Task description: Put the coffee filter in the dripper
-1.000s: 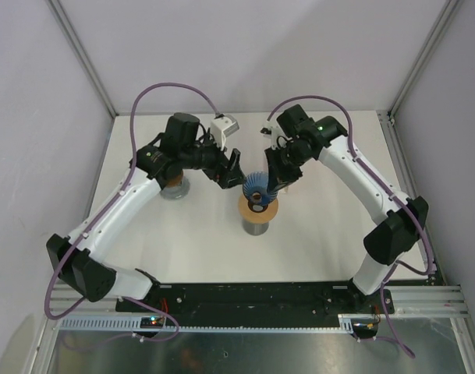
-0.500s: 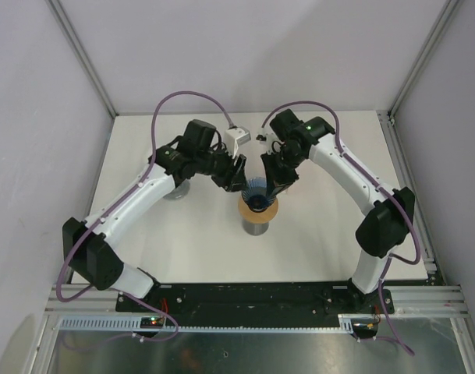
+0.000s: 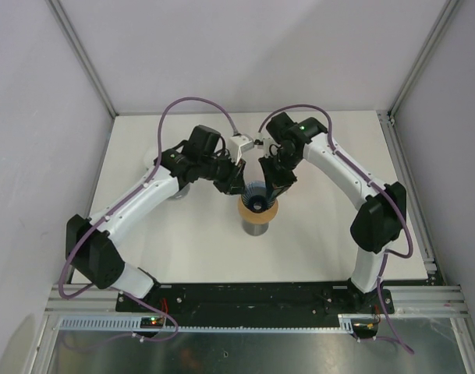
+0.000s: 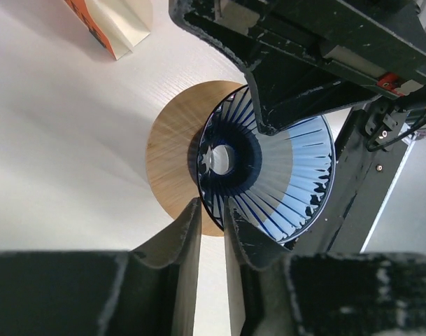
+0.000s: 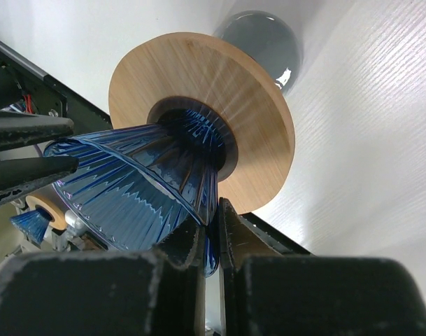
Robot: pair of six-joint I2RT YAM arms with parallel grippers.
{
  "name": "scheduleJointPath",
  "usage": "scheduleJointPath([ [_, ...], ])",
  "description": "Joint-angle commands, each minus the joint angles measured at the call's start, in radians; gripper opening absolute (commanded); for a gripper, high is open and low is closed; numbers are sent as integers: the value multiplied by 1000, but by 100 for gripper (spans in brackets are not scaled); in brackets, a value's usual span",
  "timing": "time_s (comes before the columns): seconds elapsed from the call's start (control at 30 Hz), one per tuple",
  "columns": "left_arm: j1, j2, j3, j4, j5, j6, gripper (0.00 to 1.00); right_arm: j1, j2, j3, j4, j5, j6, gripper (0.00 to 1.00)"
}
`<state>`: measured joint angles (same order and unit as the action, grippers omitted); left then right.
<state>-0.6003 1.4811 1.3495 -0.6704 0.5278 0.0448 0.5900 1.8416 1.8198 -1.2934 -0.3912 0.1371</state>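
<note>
The blue ribbed glass dripper (image 3: 256, 195) sits upright in a round wooden holder (image 3: 256, 213) on a cup at mid table. My left gripper (image 3: 235, 181) is at its left rim. In the left wrist view my left gripper (image 4: 211, 204) has its narrow jaws astride the rim of the dripper (image 4: 282, 175), above the wooden holder (image 4: 169, 161). My right gripper (image 3: 274, 183) is at the right rim. In the right wrist view it (image 5: 214, 213) is shut on the rim of the dripper (image 5: 136, 189), below the holder (image 5: 219, 77). I cannot make out a paper filter.
A grey rounded vessel (image 3: 175, 189) stands left of the holder, under the left arm, and shows in the right wrist view (image 5: 265, 42). An orange and white carton (image 4: 108, 24) lies on the table beyond the holder. The walls enclose the white table (image 3: 331, 234).
Both grippers have moved inward over the holder. The dripper, tilted and raised a second ago, now sits lower and upright in the wooden holder.
</note>
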Motion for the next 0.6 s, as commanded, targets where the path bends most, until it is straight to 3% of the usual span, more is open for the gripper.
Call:
scheduleJointPath([
  [0.0,-4,11,-19,0,-8,34,20,-1,12,49,-18,-31,-19,0],
  [0.23,-4,36,-54,-1,-46,65,2,-3,38,48,4,-26,-12,0],
  [0.57,-3,81,-116,-1,-75,112,0,-5,56,-5,55,-7,-5,0],
])
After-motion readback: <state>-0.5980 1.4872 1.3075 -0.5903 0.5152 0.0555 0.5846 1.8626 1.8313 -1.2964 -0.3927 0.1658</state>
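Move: The blue coffee filter's middle lies about 5 cm to the right of my left hand, 2 cm back and 3 cm lower; its rim already runs between my parted left fingers. The dripper's wooden collar sits under it, 5 cm right, 3 cm back and 7 cm below that hand. The filter packet stands some 12 cm ahead, 13 cm right and 16 cm lower. From my right hand, which holds the opposite rim, the filter's middle is 4 cm left, level, 2 cm down. I shut my left fingers on the near-left rim of the coffee filter, pinching the thin edge that stood between them, then ease that hand forward and down about 1 cm each way with the rim in its grip. My right hand stays almost in place and keeps its closed hold on the other side of the rim, steadying the filter over the dripper's collar. ##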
